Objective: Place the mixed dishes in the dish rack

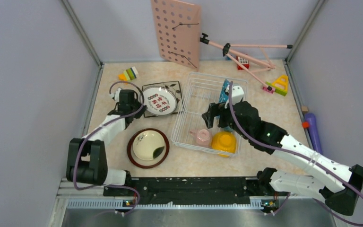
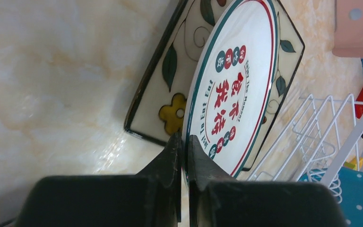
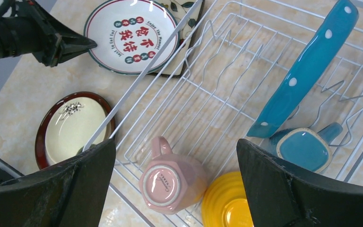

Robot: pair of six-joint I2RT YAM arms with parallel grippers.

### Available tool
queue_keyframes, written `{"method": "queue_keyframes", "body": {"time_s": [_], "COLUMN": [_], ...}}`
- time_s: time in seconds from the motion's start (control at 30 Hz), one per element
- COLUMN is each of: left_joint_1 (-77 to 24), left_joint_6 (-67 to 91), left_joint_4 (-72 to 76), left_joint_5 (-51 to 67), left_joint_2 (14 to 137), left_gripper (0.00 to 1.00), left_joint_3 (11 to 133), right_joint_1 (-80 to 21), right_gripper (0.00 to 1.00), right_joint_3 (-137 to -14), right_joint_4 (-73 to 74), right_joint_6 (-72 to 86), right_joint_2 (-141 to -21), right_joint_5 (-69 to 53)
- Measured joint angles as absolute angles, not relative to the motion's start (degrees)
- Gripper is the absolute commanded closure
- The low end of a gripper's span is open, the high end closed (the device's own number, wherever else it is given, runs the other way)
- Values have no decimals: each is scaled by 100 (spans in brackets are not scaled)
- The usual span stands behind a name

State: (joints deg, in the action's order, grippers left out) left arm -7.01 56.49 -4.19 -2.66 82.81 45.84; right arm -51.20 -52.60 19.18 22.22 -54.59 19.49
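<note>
My left gripper [image 1: 139,106] [image 2: 184,156] is shut on the left rim of the white plate with characters [image 1: 159,100] [image 2: 236,80], which lies on the square floral plate [image 1: 176,87] [image 2: 160,80] left of the dish rack [image 1: 189,101] [image 3: 208,94]. The brown-rimmed plate [image 1: 148,147] sits on the table nearer the arms. My right gripper [image 1: 215,116] [image 3: 175,146] hangs open above the rack with nothing in it. Below it lie the upturned pink cup [image 3: 172,182] and yellow bowl [image 3: 227,203]. The blue polka-dot plate [image 3: 307,66] stands on edge beside the blue-grey mug [image 3: 302,149].
A pink pegboard [image 1: 176,30] leans on the back wall beside a fallen pink stand [image 1: 246,54]. Toy blocks lie at the back left [image 1: 129,74] and back right [image 1: 280,85]. A purple object [image 1: 313,130] lies along the right wall. Grey walls close three sides.
</note>
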Motion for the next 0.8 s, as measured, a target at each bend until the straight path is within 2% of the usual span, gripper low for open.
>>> {"method": "queue_keyframes", "body": {"time_s": [0.23, 0.5, 0.8], "left_joint_1": [-683, -683, -672], "left_joint_6": [5406, 5391, 5789], "left_joint_4": [-1275, -1577, -1435], "left_joint_5": [-454, -255, 1487], "left_joint_2": [6602, 4862, 4377], "left_gripper": [100, 100, 100], "left_joint_3": [4237, 4121, 4093], "right_joint_1": [-5120, -5120, -5120], "right_gripper": [4, 4, 4], "right_joint_3": [-5260, -5260, -5260], "right_joint_4": [1911, 1833, 1564], "right_joint_6": [2261, 2383, 2696], "right_joint_2": [-5511, -5837, -5863], "right_joint_5": [1686, 1343, 1278]}}
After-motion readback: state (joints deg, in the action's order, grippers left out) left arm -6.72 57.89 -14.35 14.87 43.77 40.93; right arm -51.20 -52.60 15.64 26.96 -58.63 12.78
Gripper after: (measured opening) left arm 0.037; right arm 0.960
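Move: My left hand already pinches the white plate by its near-left rim. The dish rack's middle lies about 33 cm to its right, nearly level fore and aft; the flowered tray is 7 cm ahead, 9 cm right and 6 cm down, the cream bowl some 19 cm back and 2 cm right. From my open right hand, the white plate is roughly 19 cm ahead, 25 cm left and 17 cm down, the pink mug about 18 cm below and 4 cm left. Keeping my pinch on the white plate's rim, I lift my left hand some 16 cm and draw it back about 10 cm off the flowered tray, tipping the fingers up roughly 20 degrees, then swing right and turn clockwise towards my right gripper. My right hand, still wide open and empty above the rack, eases about 3 cm left to meet it, dipping slightly. ##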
